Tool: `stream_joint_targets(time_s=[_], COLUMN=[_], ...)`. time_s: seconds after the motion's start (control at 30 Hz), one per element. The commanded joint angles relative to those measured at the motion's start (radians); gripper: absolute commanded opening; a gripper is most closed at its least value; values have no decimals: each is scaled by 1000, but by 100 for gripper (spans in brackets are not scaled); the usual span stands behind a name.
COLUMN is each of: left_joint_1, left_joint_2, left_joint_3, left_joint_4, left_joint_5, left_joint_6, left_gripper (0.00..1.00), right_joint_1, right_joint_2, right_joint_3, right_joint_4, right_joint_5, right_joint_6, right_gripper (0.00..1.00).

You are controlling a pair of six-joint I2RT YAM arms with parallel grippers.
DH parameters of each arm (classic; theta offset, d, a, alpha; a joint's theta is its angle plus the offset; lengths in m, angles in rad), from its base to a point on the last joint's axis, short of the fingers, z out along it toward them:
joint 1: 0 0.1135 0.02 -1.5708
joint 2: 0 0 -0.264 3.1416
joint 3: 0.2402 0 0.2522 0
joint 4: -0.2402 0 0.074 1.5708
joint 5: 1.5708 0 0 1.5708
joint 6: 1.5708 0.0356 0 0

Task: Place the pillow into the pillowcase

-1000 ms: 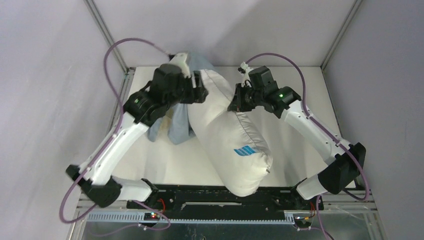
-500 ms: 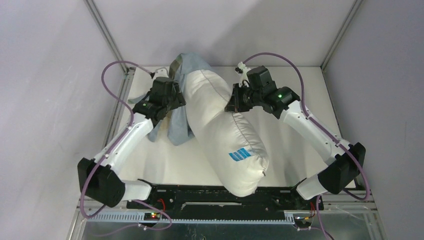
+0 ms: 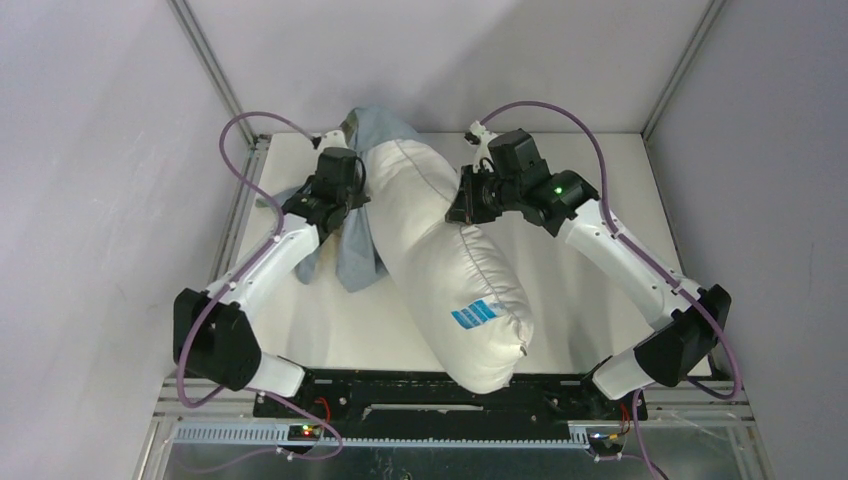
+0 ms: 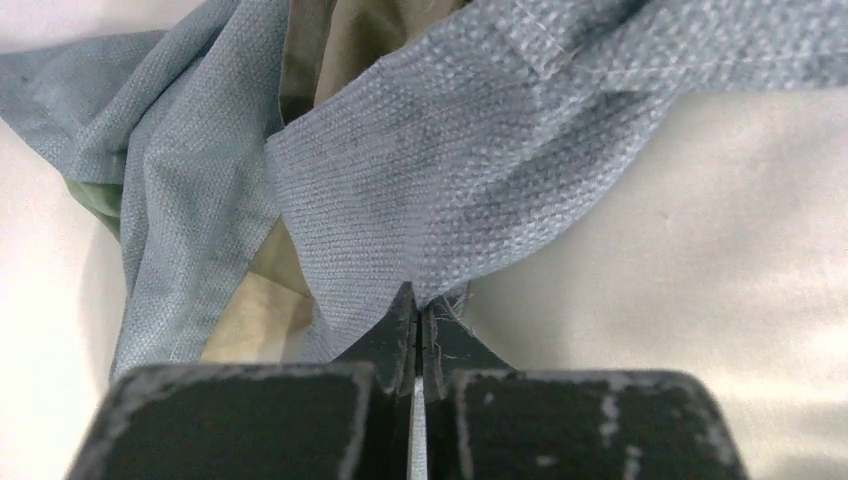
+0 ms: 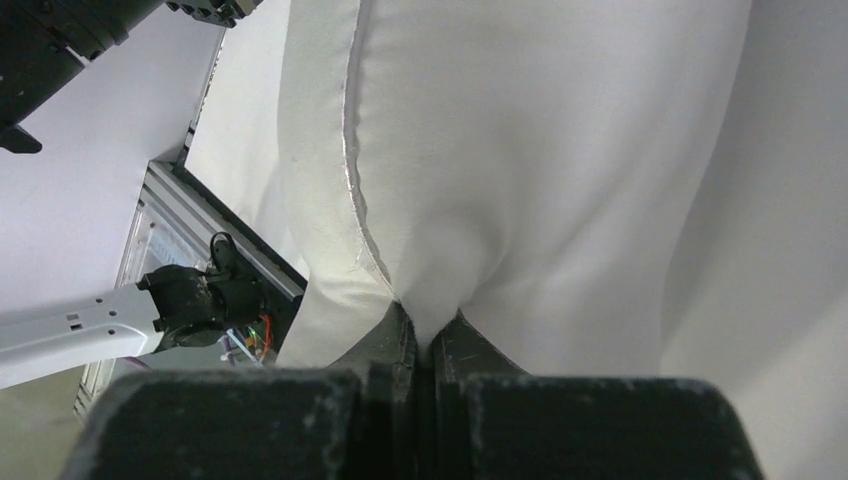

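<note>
The plump off-white pillow [image 3: 450,270] lies diagonally across the table, its blue-printed tag [image 3: 472,314] near the front. The blue-grey pillowcase [image 3: 372,125] covers its far end and hangs crumpled on its left side. My left gripper [image 3: 340,200] is at the pillow's left flank. In the left wrist view the left gripper [image 4: 417,300] is shut on a frayed edge of the pillowcase [image 4: 450,180], with the pillow [image 4: 700,250] just beside it. My right gripper [image 3: 462,208] is pressed against the pillow's right side. In the right wrist view the right gripper [image 5: 432,335] is shut on a pinch of the pillow [image 5: 520,150] beside its seam.
The white table [image 3: 600,180] is boxed in by grey walls and metal corner posts [image 3: 215,70]. A black rail [image 3: 400,395] carrying the arm bases runs along the near edge, and the pillow's near end overhangs it. Purple cables loop over both arms.
My left gripper came down from the pillow's far end to its left side and shut on the pillowcase. The right gripper kept its grip; the pillow shifted slightly left.
</note>
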Motion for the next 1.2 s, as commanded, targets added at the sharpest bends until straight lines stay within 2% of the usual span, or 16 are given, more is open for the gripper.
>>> stream_joint_targets(time_s=[0.0,0.17,0.23,0.37,0.43,0.6,0.73,0.8,0.9,0.93,1.03,1.1,1.17], left_joint_1=[-38,-223,-288,-390,-432,-458,-455,-427,-312,-281,-218,-193,-171], left_joint_2=[-110,-202,-194,-82,-45,-16,71,138,201,217,268,301,330], left_joint_3=[96,334,448,704,766,736,727,717,674,660,649,650,649], left_joint_4=[24,-121,-192,-356,-400,-409,-441,-445,-388,-367,-322,-302,-280], left_joint_5=[20,-8,39,189,236,283,283,258,333,346,374,389,404], left_joint_6=[85,254,311,340,327,246,196,160,49,20,-38,-68,-106], left_gripper=[0,0,0,0,0,0,0,0,0,0,0,0,0], right_joint_1=[7,30,41,48,29,-61,-113,-121,-132,-136,-141,-148,-153], right_joint_2=[-18,-8,-6,4,18,71,196,290,392,420,432,409,388], right_joint_3=[95,154,184,243,247,186,235,315,416,461,557,614,666], right_joint_4=[56,0,-20,-42,-34,62,97,48,-17,-50,-106,-133,-169], right_joint_5=[15,64,72,63,18,-149,-236,-193,-79,-35,99,177,250], right_joint_6=[10,6,8,10,18,38,-4,-41,-78,-85,-108,-110,-113], right_gripper=[0,0,0,0,0,0,0,0,0,7,51,67,75])
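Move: The left hand already pinches the pillowcase's edge; the pillow's far end lies about 12 cm ahead of it and 9 cm to its right, near its height, while the loose pillowcase hangs some 10 cm below, 2 cm back and 2 cm left. The right hand already grips the pillow's side seam: the far end is roughly 14 cm ahead and 13 cm left, 5 cm lower, and the pillow's middle about 11 cm back, 3 cm left, 10 cm lower. Keeping its pinch on the pillowcase's edge, the left hand swings it up by about 27 cm, back and to the right while turning clockwise, then brings it forward and down again to finish some 15 cm right of its start and a little higher, close beside the right hand. The right hand, still gripping the pillow, first lifts it about 4 cm, then drives forward roughly 14 cm and down past its starting height, spreading its fingers at the end to let go of the pillow and tipping up slightly as it continues forward. ##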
